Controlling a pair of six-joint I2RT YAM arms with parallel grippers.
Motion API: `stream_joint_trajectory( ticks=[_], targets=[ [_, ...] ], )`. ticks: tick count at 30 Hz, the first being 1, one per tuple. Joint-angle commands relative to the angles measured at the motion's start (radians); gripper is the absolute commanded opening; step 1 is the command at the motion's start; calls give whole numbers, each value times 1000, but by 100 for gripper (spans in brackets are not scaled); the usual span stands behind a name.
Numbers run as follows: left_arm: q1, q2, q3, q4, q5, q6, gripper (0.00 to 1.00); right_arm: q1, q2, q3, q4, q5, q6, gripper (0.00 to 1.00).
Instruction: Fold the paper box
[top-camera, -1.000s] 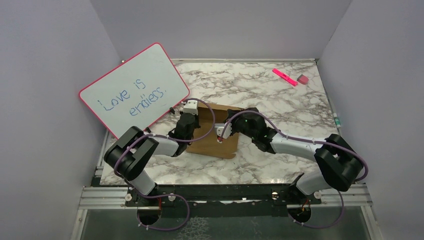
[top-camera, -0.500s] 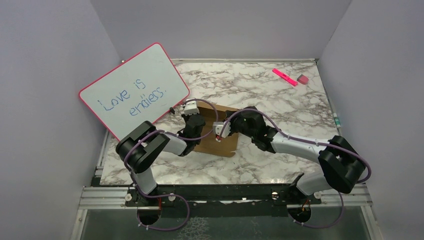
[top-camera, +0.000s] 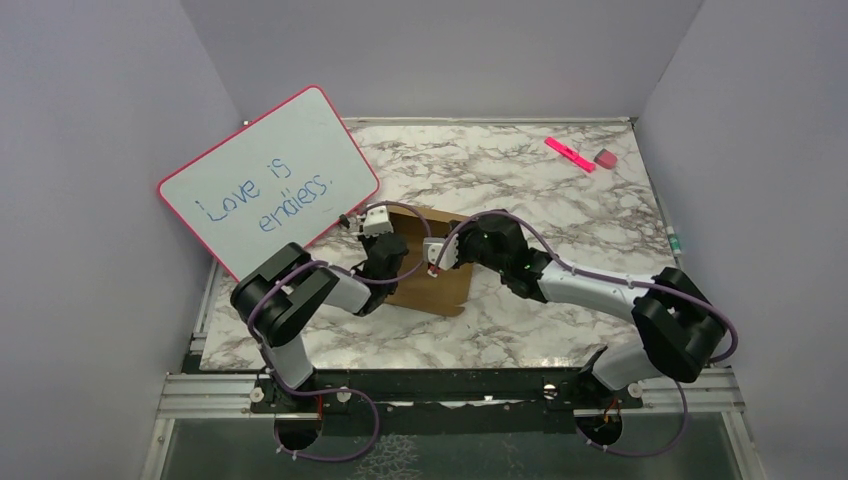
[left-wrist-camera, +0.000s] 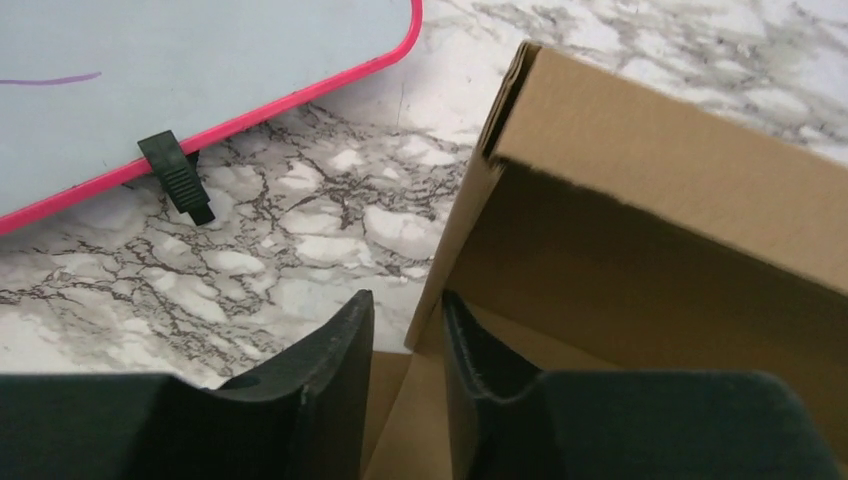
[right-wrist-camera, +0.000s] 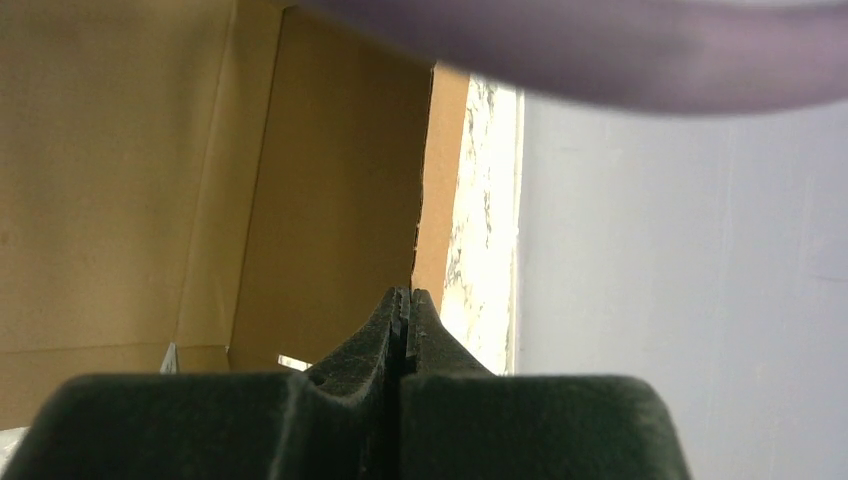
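The paper box (top-camera: 440, 288) is brown cardboard, partly raised, lying mid-table between my two arms. In the left wrist view its upright wall (left-wrist-camera: 660, 200) rises on the right. My left gripper (left-wrist-camera: 406, 296) is open by a narrow gap, straddling the lower corner of that wall, with cardboard showing between the fingers. From above, the left gripper (top-camera: 388, 245) sits at the box's left edge. My right gripper (right-wrist-camera: 405, 292) is shut with nothing between its fingers, and it points into the box's inner panels (right-wrist-camera: 300, 180). It (top-camera: 432, 264) hovers over the box's back right part.
A pink-framed whiteboard (top-camera: 268, 180) with writing leans at the back left, its edge and a black clip (left-wrist-camera: 177, 177) close to the box. A pink marker (top-camera: 570, 153) and an eraser (top-camera: 605, 158) lie at the back right. Walls enclose three sides of the marble table (top-camera: 560, 220).
My left gripper's jaws have parted from shut to a narrow gap, and its forearm swung right toward the box. The right gripper closed fully and shifted slightly left.
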Motion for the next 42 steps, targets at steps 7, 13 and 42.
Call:
stream_joint_trajectory(
  ticks=[7,13,42],
  targets=[
    [45,-262,-154,-36,256,96,52,6,52,-3,58,32,13,1],
    [131,-389,-208,-142,361,42,62,6,66,-27,136,21,15,1],
    [315,-639,-85,-407,722,-103,80,6,-151,-48,118,83,419,50]
  ],
)
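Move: The box's left side wall stands right at the left fingertips, its middle about 2 cm ahead and 1 cm right, roughly level in height. A black board clip lies some 9 cm left of that hand, 2 cm ahead and 3 cm lower. From the right hand, the top flap's middle is about 6 cm left, 2 cm ahead and 1 cm below; the base's near edge is 13 cm back, 6 cm left, 12 cm down. Open the left gripper wide and back it about 4 cm off the side wall, drifting left; let it bob up and down, turn some 20 degrees clockwise, then raise it clear, ending 8 cm higher. Meanwhile keep the right fingers pinched on the top flap's right end, easing a centimetre forward; late on, open them halfway and lift about 4 cm, rolling the hand's left side up. ##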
